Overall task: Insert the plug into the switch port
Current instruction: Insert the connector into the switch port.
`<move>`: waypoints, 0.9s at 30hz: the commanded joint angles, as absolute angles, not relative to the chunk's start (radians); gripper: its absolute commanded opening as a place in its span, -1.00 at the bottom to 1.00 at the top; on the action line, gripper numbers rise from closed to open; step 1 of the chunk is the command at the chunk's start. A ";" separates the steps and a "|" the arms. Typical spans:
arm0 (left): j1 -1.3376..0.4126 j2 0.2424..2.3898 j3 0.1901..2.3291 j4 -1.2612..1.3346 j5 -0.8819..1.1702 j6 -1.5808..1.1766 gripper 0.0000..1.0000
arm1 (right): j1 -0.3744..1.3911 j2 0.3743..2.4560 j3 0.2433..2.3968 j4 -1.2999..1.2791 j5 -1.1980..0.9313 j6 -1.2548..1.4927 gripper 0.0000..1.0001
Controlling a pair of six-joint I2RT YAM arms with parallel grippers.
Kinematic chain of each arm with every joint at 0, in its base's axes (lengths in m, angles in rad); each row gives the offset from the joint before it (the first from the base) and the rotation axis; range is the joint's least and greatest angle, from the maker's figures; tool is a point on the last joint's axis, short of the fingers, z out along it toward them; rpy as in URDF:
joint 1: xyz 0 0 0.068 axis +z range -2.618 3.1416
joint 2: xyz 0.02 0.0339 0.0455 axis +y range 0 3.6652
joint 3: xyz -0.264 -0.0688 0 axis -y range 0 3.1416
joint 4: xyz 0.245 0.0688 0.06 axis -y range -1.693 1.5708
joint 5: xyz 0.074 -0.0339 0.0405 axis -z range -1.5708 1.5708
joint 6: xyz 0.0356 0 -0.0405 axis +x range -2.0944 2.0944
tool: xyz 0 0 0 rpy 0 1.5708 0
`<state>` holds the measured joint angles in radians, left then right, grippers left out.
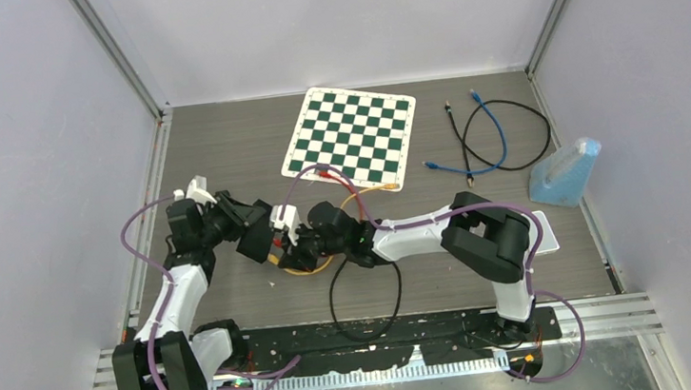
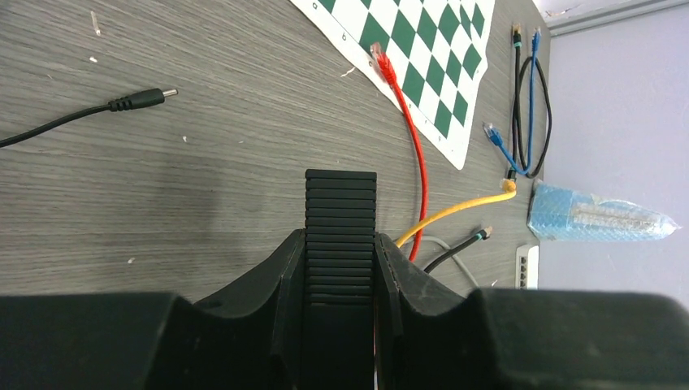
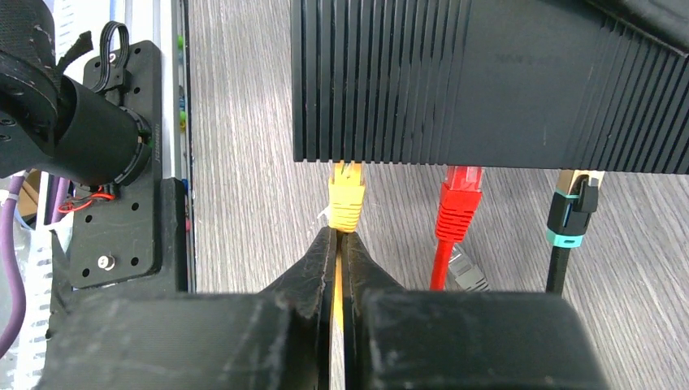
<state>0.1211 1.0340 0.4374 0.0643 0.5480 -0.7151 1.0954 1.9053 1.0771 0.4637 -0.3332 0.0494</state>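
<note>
The black ribbed switch point(image 3: 487, 81) is held up in the air, with my left gripper point(image 2: 340, 237) shut on its body point(image 2: 340, 203). The yellow plug point(image 3: 346, 199) points at the switch's port face and its tip and clip meet the lower edge. How deep it sits is hidden. My right gripper point(image 3: 340, 236) is shut on the yellow cable just behind the plug. A red plug point(image 3: 460, 207) and a black plug with a teal band point(image 3: 569, 215) sit in ports beside it. In the top view both grippers point(image 1: 264, 236) point(image 1: 313, 243) meet left of table centre.
A grey plug point(image 3: 467, 272) lies loose under the red one. A chessboard mat point(image 1: 351, 137) lies behind, with blue and black cables point(image 1: 498, 132), a blue bag point(image 1: 566, 174) and a white box with ports point(image 2: 527, 266) at right. A black barrel plug point(image 2: 142, 99) lies nearby.
</note>
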 commanded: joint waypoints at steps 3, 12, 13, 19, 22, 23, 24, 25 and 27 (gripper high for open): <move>0.098 1.051 0.406 -0.052 0.588 -0.733 -1.00 | 1.073 1.821 1.254 0.838 -0.351 -0.015 -0.90; 0.179 1.005 0.555 -0.216 0.627 -0.678 -1.00 | 1.076 1.675 0.894 0.777 -0.460 -0.077 -0.15; 0.184 1.004 0.560 -0.221 0.626 -0.669 -1.00 | 1.083 1.650 0.869 0.758 -0.453 -0.102 -0.06; 0.224 1.008 0.558 -0.206 0.657 -0.672 -1.00 | 1.099 1.623 0.806 0.738 -0.389 -0.065 0.15; 0.224 0.992 0.539 -0.140 0.698 -0.720 -1.00 | 1.107 1.651 0.844 0.731 -0.360 -0.011 0.15; 0.224 0.987 0.534 -0.126 0.707 -0.734 -1.00 | 1.109 1.671 0.853 0.735 -0.354 0.031 0.14; 0.224 0.982 0.533 -0.120 0.711 -0.740 -1.00 | 1.116 1.693 0.871 0.734 -0.351 0.054 0.13; 0.223 0.976 0.534 -0.121 0.714 -0.742 -1.00 | 1.122 1.704 0.880 0.731 -0.343 0.060 0.11; 0.224 0.967 0.536 -0.125 0.714 -0.743 -1.00 | 1.135 1.735 0.900 0.734 -0.325 0.078 0.08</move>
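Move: The port taking the yellow plug lies about 3 cm to the right hand's left, 1 cm lower and level with it fore and aft; the plug is already in its mouth, its middle only some 1 cm left of the hand. The red plug sits about 4 cm farther forward and 1 cm left, the black plug roughly 8 cm forward. From the left hand, which holds the switch, that port is some 8 cm back, 3 cm right and slightly lower. The yellow plug, with the right fingers closed at its cable end, is let go: after a brief hold the fingers open to over half, and the hand lifts about 7 cm off it, then sinks a little, backing some 3 cm towards its base and 3 cm right, fingertips tipping up about 10 degrees. The left hand keeps its grip on the switch and draws it back about 2 cm, tilting slightly. ##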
